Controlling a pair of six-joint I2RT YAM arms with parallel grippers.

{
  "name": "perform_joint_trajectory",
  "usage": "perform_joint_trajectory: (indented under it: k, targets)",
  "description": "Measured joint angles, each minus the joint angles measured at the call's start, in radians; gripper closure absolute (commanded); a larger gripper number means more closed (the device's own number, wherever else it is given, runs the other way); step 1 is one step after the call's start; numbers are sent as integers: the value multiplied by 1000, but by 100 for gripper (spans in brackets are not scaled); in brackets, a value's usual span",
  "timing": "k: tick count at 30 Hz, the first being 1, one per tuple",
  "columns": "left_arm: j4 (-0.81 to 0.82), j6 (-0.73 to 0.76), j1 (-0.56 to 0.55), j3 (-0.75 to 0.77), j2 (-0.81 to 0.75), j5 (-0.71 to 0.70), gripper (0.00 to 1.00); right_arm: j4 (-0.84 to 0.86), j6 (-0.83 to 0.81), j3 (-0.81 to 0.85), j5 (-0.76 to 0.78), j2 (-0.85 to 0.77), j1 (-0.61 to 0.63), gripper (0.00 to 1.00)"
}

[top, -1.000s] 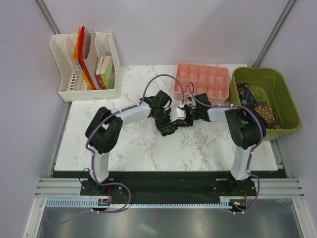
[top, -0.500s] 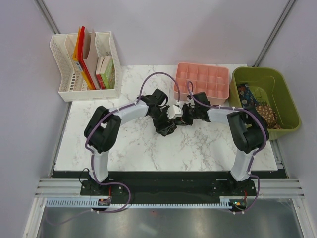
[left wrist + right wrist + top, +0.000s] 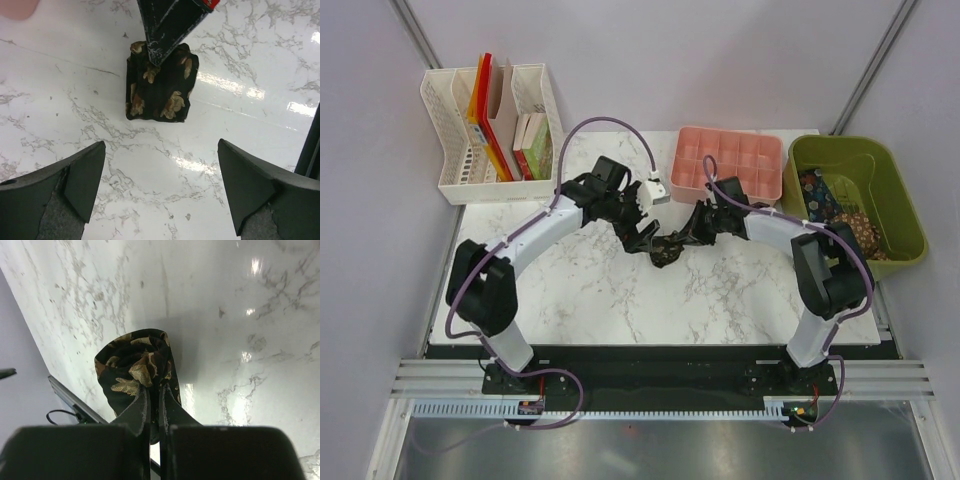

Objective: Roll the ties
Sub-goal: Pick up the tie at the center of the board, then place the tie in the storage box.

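One tie, black with gold-brown flowers, lies rolled into a tight bundle (image 3: pixel 666 252) in the middle of the marble table. My right gripper (image 3: pixel 683 240) reaches it from the right and is shut on the roll's edge (image 3: pixel 132 365), its fingertips (image 3: pixel 145 390) pinching the fabric. My left gripper (image 3: pixel 640 228) stands wide open just left of the roll, apart from it. In the left wrist view the roll (image 3: pixel 160 95) lies ahead of the open fingers (image 3: pixel 87 175), with the right gripper's fingers (image 3: pixel 165 25) pressed onto its top. More ties (image 3: pixel 848 222) lie in the green bin.
A green bin (image 3: pixel 905 200) stands at the table's right edge. A pink compartment tray (image 3: pixel 728 165) sits at the back, close behind both grippers. A white file rack (image 3: pixel 495 125) with books stands at the back left.
My left gripper has opened wide, let go of the roll and drawn back to the left, its elbow swinging outward. My right gripper has closed on the roll.
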Motion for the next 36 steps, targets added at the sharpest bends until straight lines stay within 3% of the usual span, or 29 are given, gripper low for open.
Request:
perform_joint_trajectory:
  k: [18, 30, 36]
  targets:
    - [27, -97, 38, -130, -159, 16, 0, -102, -161, 305, 201, -117, -109, 100]
    - [74, -131, 38, -195, -209, 16, 0, -279, -462, 544, 709, -124, -183, 100]
    - [95, -161, 38, -226, -209, 15, 0, -384, -536, 568, 851, -103, -190, 100]
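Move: The right hand already holds the rolled tie just above the table. The pink box has its middle about 17 cm ahead and 8 cm to the right of that hand, a couple of centimetres lower. The green bin stands some 33 cm to the right and 7 cm ahead of the same hand. From the empty, open left hand, the pink box is roughly 18 cm ahead, 18 cm right and 10 cm below. Right sweeps its pinched tie about 20 cm right, up and forward above the box's near-right corner; left retreats. ##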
